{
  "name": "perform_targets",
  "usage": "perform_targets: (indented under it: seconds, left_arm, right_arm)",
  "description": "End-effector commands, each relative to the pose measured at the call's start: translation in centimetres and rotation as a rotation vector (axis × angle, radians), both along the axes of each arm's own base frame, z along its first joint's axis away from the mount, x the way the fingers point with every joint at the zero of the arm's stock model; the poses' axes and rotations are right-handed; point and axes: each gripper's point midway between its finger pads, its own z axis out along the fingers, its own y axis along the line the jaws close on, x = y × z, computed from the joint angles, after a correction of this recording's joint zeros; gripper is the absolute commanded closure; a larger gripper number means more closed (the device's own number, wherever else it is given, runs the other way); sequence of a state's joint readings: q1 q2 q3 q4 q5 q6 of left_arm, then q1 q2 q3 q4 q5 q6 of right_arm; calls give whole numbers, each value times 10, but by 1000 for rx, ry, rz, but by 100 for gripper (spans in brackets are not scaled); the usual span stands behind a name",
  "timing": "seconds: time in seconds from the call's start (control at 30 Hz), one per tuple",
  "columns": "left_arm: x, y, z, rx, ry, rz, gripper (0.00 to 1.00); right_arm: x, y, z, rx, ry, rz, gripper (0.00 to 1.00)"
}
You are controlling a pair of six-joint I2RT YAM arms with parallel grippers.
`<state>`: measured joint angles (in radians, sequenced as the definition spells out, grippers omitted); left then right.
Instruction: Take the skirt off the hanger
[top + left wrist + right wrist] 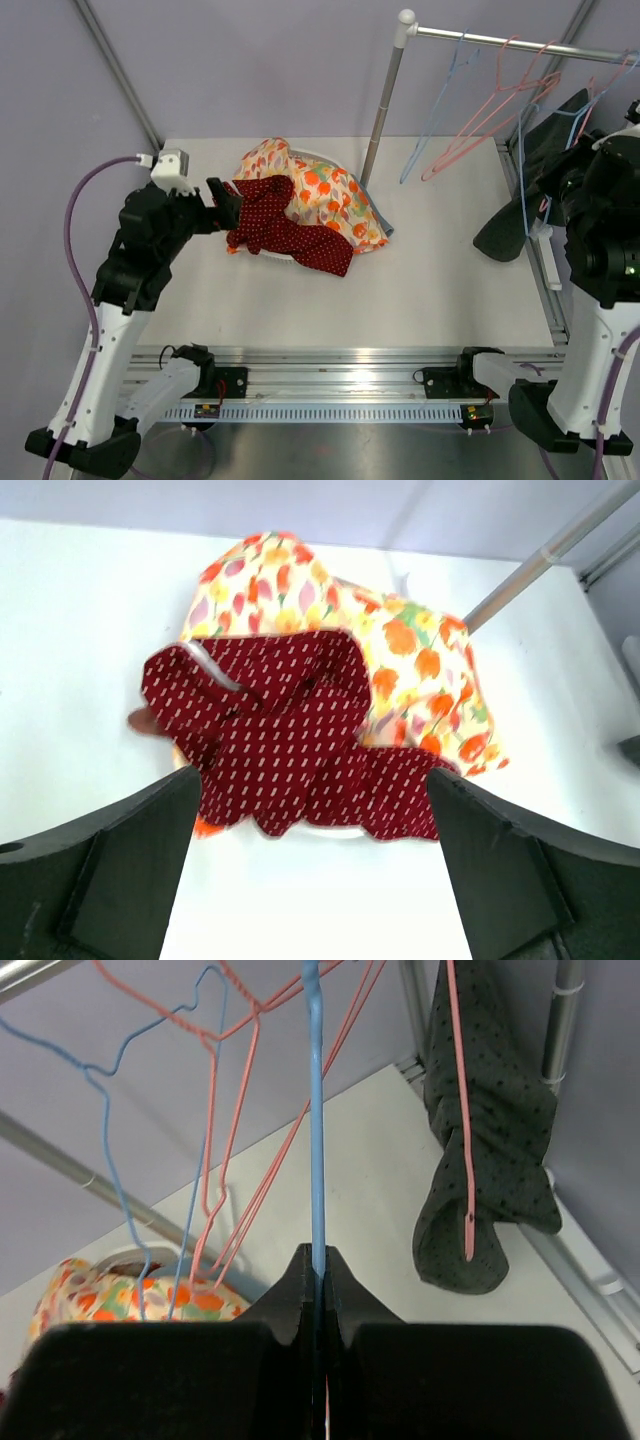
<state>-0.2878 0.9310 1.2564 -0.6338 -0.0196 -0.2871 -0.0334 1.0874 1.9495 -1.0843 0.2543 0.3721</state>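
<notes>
A dark dotted skirt hangs on a pink wire hanger at the right end of the rail; in the top view the skirt droops down to the table's right edge. My right gripper is shut on the straight wire of a blue hanger, left of the skirt and not touching it. In the top view the right gripper is visible behind the hangers. My left gripper is open and empty, its jaws wide apart, just in front of a dark red dotted garment.
The red garment lies on a floral orange garment piled in a white basket. A metal pole holds the rail. Empty pink and blue hangers hang from the rail.
</notes>
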Motion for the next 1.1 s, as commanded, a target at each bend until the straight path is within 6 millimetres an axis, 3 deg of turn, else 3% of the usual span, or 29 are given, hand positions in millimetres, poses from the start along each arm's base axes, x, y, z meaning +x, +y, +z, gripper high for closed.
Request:
perform_targets:
  seconds: [0.0,0.13,0.3,0.33,0.37,0.53,0.7,0.73,0.77,0.83,0.87,0.93,0.97,1.07]
  left_arm:
    - [-16,6,-105,120,254,-29,1]
    - [-24,8,-137,117,284,-26,1]
    - [-20,7,-135,122,286,-28,1]
    - [-20,6,-135,121,286,-34,1]
    - [-22,3,-136,114,291,-51,1]
    - [-23,4,-136,110,286,-48,1]
    - [-22,3,-137,113,293,-49,1]
    - [-22,4,-138,116,297,-46,1]
    - [-22,4,-138,116,295,-45,1]
    - [-22,5,-138,118,296,-42,1]
    - [-22,4,-139,118,298,-43,1]
    - [-22,5,-140,120,302,-44,1]
    - [-21,4,-140,119,302,-45,1]
    - [-21,4,-142,122,308,-44,1]
  right_arm:
    - [29,-25,30,-105,-83,-106,100]
    - [76,-31,23,-136,-44,-121,100]
    - [116,-33,30,-151,-41,-120,100]
    - [132,-34,21,-157,-10,-122,100]
    - [134,-36,31,-162,-29,-131,100]
    - [171,-42,15,-187,37,-147,100]
    - [185,-37,-1,-170,72,-118,100]
    - [181,-37,0,-170,66,-117,100]
    - [183,-36,-12,-172,92,-112,100]
    - [176,-38,-18,-171,97,-118,100]
    - [178,-39,-33,-171,123,-118,100]
    - [170,-43,-34,-161,112,-127,100]
    - [172,-44,-47,-153,133,-117,100]
    - [167,-47,-57,-126,144,-111,100]
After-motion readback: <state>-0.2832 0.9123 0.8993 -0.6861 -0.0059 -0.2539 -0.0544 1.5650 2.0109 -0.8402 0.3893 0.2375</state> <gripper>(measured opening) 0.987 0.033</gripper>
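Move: The rail that the right hand takes the blue hanger to is some 25 cm ahead of it, 3 cm right and 12 cm higher. The pink hangers hang about 22 cm ahead and 10 cm left, roughly level; the dark skirt 25 cm ahead, 8 cm right, 18 cm lower. From the left hand the dark skirt is about 20 cm ahead, 64 cm right, slightly lower; the red skirt 10 cm ahead, 12 cm right, 26 cm below. Still pinching the blue hanger, the right hand carries it about 18 cm forward to the rail beside the pink hangers, turning slightly clockwise, then sinks some 6 cm with its fingers tipping down, setting the hook over the rail; it keeps its grip. The empty left hand drops about 16 cm, fingers staying open and tipping down, then waits short of the red skirt. ##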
